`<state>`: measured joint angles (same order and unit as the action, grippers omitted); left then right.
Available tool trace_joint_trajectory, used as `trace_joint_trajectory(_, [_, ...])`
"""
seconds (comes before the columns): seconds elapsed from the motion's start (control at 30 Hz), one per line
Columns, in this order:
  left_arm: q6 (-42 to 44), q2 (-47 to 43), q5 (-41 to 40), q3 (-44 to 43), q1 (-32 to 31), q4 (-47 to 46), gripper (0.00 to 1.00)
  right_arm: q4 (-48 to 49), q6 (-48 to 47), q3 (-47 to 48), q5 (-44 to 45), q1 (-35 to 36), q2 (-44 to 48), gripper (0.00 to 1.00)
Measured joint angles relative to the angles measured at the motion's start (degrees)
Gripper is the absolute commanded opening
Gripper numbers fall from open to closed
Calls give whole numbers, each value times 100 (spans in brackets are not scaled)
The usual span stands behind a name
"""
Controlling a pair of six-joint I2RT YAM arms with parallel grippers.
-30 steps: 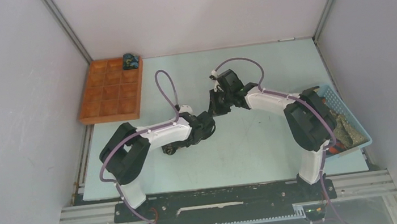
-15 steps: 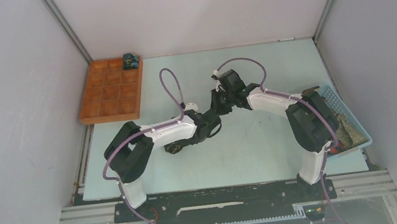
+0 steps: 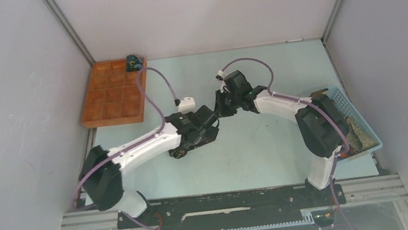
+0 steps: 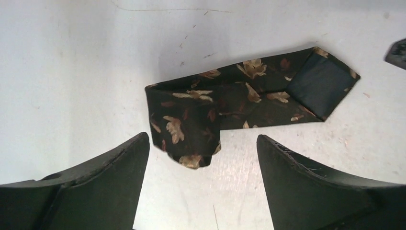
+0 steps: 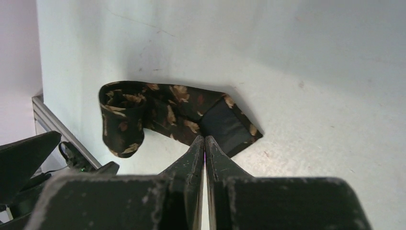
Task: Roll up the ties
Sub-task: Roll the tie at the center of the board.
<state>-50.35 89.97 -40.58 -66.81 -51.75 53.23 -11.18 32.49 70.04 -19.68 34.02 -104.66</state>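
Observation:
A black tie with tan leaves [image 4: 225,105] lies flat on the table, folded over on itself, its plain black lining end turned up at the right. My left gripper [image 4: 202,139] hangs open just above the folded end, its fingers wide on either side and holding nothing. The right wrist view shows the same tie [image 5: 158,110], with my right gripper [image 5: 205,140] shut and its tips at the near edge of the lining end. From the top view both grippers, left [image 3: 206,127] and right [image 3: 220,110], meet at mid-table and hide most of the tie.
An orange compartment tray [image 3: 111,97] stands at the back left, with one rolled tie [image 3: 134,61] in its far right corner. At the right edge a blue mesh basket [image 3: 368,130] holds more patterned fabric [image 3: 359,134]. Grey walls close in three sides.
My left gripper has opened wide over the tie, and the left arm's elbow has swung down and to the left. The right arm has barely moved.

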Motion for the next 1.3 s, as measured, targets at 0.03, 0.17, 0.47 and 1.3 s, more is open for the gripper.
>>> trace_joint_trajectory(0.03, [9, -212, 39, 81, 0, -50, 90, 33, 2, -2, -4, 39, 33, 7])
trace_joint_trajectory(0.17, [83, -1257, 125, 702, 11, -238, 89, 221, 31, -2, -107, 299, 142, 7])
trace_joint_trajectory(0.47, [452, -3829, 1060, 2935, 1193, -1482, 90, 365, 256, 407, -404, 1130, -22, 7])
trace_joint_trajectory(1.3, [647, -4520, 3722, 4553, 3165, -3314, 90, -109, 396, 1515, -297, 1764, -1384, 6])
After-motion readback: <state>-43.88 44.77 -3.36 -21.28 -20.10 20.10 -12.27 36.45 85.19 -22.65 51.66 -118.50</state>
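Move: The tie's roll lies about 4 cm to the left and 2 cm ahead of my left hand, some 7 cm below it. Its flat free end stretches off to the right, roughly 10 cm right and 4 cm ahead of that hand. From my right hand the roll is about 17 cm left and 8 cm back, about 5 cm lower; the free end lies only 4 cm left and 5 cm back. I swing my open left hand up and back to the left over the roll, then down on its left side, rolling the wrist some 40 degrees so the fingers lean right towards it. Meanwhile my right hand, fingers kept shut, arcs about 15 cm left and 9 cm back, up and then down, turning counter-clockwise, and eases slightly back to the right as its tips come down to the roll's right part. ##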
